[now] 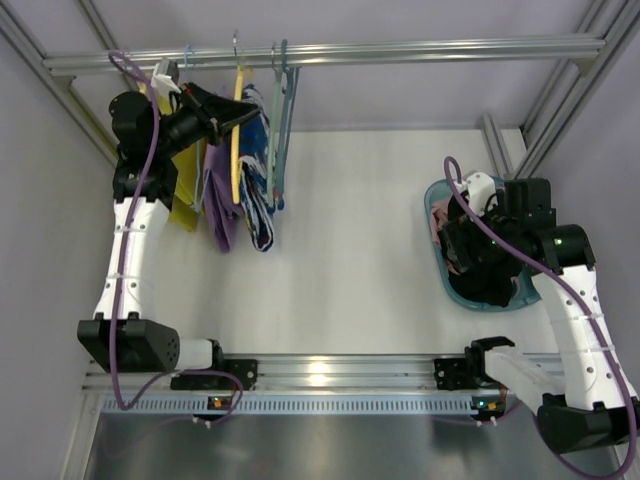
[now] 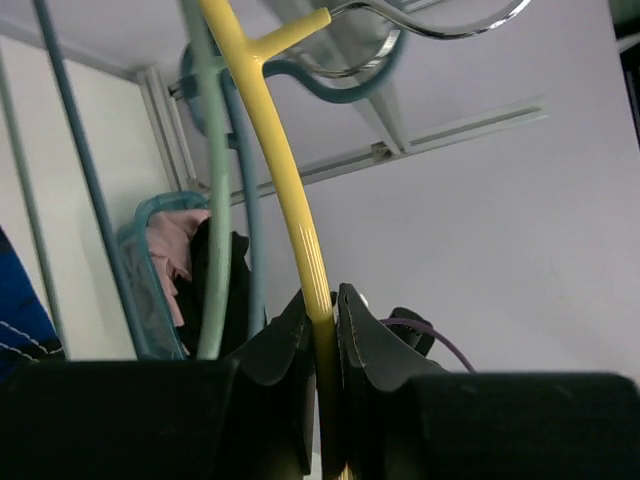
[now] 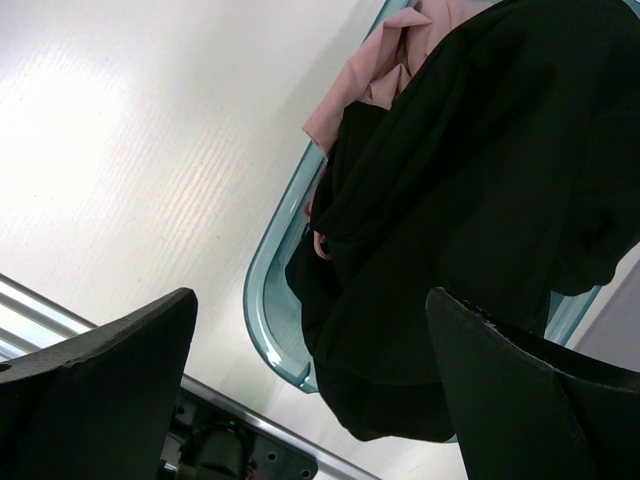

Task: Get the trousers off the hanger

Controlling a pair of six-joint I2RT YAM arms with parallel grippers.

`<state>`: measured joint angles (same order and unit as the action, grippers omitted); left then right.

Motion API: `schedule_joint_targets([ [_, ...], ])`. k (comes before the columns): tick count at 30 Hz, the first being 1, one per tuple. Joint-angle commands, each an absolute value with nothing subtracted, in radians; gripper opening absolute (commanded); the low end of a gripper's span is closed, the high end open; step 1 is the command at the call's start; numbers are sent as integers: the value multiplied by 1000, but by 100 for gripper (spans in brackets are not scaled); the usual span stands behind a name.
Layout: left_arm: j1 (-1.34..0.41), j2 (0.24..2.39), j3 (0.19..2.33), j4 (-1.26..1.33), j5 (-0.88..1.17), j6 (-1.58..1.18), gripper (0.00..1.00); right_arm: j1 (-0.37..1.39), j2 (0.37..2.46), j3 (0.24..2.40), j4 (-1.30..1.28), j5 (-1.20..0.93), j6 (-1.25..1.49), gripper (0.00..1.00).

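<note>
The hanger (image 1: pixel 237 130) is thin yellow plastic and hangs from the rail at the top left by a silver hook (image 2: pixel 430 25). My left gripper (image 1: pixel 232 115) is shut on its yellow arm (image 2: pixel 285 180), which is pinched between the black fingertips (image 2: pixel 290 335). The trousers (image 1: pixel 258 190), in a blue, white and red print, droop from the hanger below the gripper. A blue corner of the trousers (image 2: pixel 20 310) shows at the left edge of the left wrist view. My right gripper (image 3: pixel 310 370) stands wide open above the basket, holding nothing.
A purple garment (image 1: pixel 222 215) and a mustard-yellow one (image 1: pixel 185 200) hang left of the trousers. Teal-grey hangers (image 1: pixel 281 120) hang just to the right. A teal basket (image 1: pixel 438 255) at the right holds black cloth (image 3: pixel 470 200) and pink cloth (image 3: pixel 370 75). The metal rail (image 1: pixel 400 52) runs along the back.
</note>
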<state>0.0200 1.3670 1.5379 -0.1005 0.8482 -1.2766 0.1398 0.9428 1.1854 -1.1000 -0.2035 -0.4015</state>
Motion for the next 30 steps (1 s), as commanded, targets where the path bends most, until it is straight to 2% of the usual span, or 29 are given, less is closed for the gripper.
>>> schedule_joint_targets([
  [1,29,1220,1582,371,785,-1281,0,138,939,1215,-1086,-201,-419,99],
  [14,29,1013,1373,394,765,-1292,0,140,948,1223,-1083,-198,-426,99],
  [24,26,732,1096,264,851,-1267,0,141,913,1203,-1022,-219,-405,99],
  [30,23,588,1059,76,905,-1169,0,140,870,1192,-960,-242,-426,99],
])
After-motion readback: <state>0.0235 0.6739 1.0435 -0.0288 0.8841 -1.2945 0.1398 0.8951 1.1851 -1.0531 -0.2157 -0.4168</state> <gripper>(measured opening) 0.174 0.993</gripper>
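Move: My left hand already grips the near arm of the yellow hanger. The patterned trousers' middle is about 6 cm ahead, 2 cm right and 15 cm below; the rail crosses some 9 cm ahead and 9 cm above. The green hanger is around 7 cm ahead and 7 cm right, level with my hand; the purple trousers are 5 cm ahead, 6 cm left, 15 cm down. From my right hand, the patterned trousers lie roughly 46 cm left, 18 cm ahead and 8 cm above. With my left fingers keeping their hold on the yellow hanger, I lift it a further 2 cm or so to clear its hook from the rail, then pull it back towards me with gathering speed, about 19 cm in all. As it comes away I let my hand sink roughly 3 cm from the top of the lift and tilt it back about 15 degrees. ##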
